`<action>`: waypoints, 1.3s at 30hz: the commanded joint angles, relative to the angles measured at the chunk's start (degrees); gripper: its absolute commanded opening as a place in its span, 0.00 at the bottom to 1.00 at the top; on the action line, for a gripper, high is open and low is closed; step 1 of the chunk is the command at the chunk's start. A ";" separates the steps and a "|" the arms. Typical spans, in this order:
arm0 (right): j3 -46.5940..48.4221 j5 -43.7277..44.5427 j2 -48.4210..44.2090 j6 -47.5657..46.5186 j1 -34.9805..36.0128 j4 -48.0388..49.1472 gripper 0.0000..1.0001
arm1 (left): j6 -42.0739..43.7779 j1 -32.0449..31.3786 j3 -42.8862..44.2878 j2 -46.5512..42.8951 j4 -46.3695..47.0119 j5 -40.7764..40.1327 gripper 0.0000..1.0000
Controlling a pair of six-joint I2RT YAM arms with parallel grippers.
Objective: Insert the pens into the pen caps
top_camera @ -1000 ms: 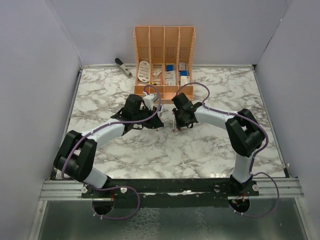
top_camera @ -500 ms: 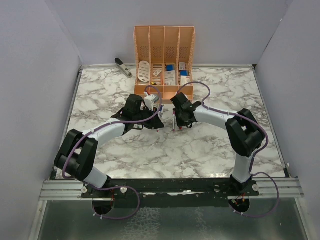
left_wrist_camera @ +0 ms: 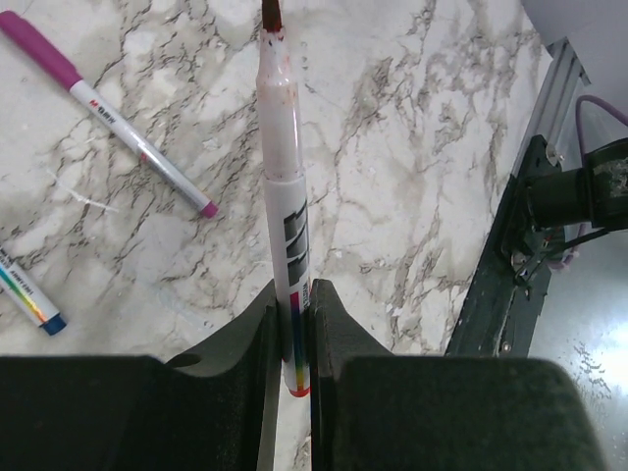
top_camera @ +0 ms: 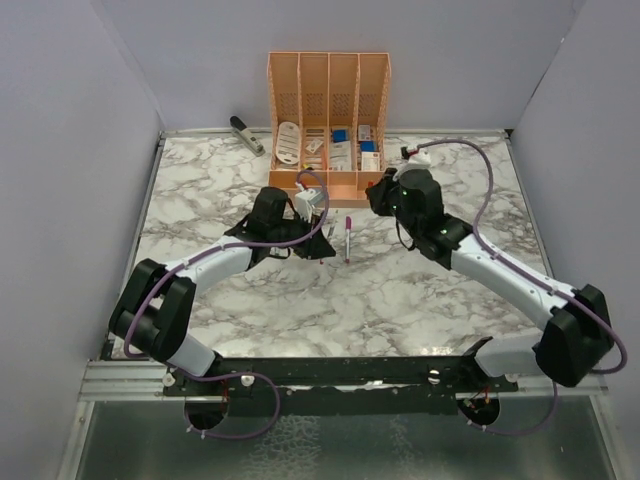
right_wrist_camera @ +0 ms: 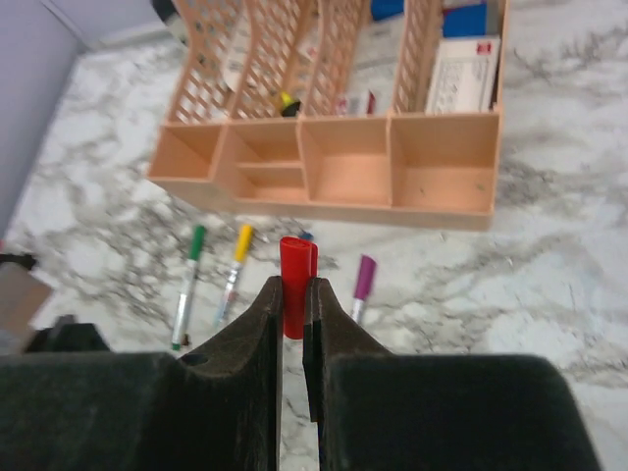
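My left gripper is shut on a whitish pen whose bare dark-red tip points away from the wrist, over the marble just left of centre. In front of the organizer, my right gripper is shut on a red pen cap, which stands upright between its fingers. Three capped pens lie on the table: a purple one, a green one and a yellow one. A blue-ended pen lies beside them, mostly hidden behind the red cap in the right wrist view.
An orange slotted desk organizer stands at the back centre with small boxes and other items in it. A grey stapler-like tool lies at the back left. Grey walls close in the marble table on three sides.
My right arm has swung away from the left gripper, back and to the right, to the organizer's front. The purple pen now lies uncovered between the grippers. The left arm has hardly moved.
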 commanded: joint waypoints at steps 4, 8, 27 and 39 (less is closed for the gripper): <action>-13.37 -5.90 -11.18 -1.04 0.05 28.41 0.01 | -6.29 -3.63 2.07 -2.26 10.43 3.79 0.00; -17.32 -8.47 -13.84 -0.17 0.05 34.98 0.01 | -7.68 -5.30 4.07 -2.53 12.22 3.24 0.00; -19.04 -12.05 -14.50 1.07 0.05 41.02 0.01 | -7.73 -6.34 6.35 -1.77 12.37 5.20 0.00; -18.20 -13.86 -13.14 0.70 0.05 39.83 0.01 | -7.25 -6.42 6.68 -1.73 11.92 4.60 0.00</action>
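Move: The red cap, held in the right fingers, is about 9 cm ahead of the left hand, 9 cm to its right and 8 cm higher. Counted from the right hand, the uncapped red pen in the left grip is some 8 cm back, 8 cm left and 6 cm lower. On the table the purple-capped pen lies roughly 10 cm ahead, 5 cm right and 12 cm below the left hand; the blue-capped pen is about 9 cm ahead, 7 cm left. Up and to its right goes the left hand, about 8 cm up, bringing the upright red pen towards the cap while its fingers tip up slightly, then it holds still. The right hand rises about 9 cm and draws back a little, its fingers tipping up from a downward slant to about level as it rolls its left side up, keeping the red cap pinched over the pen's tip. ##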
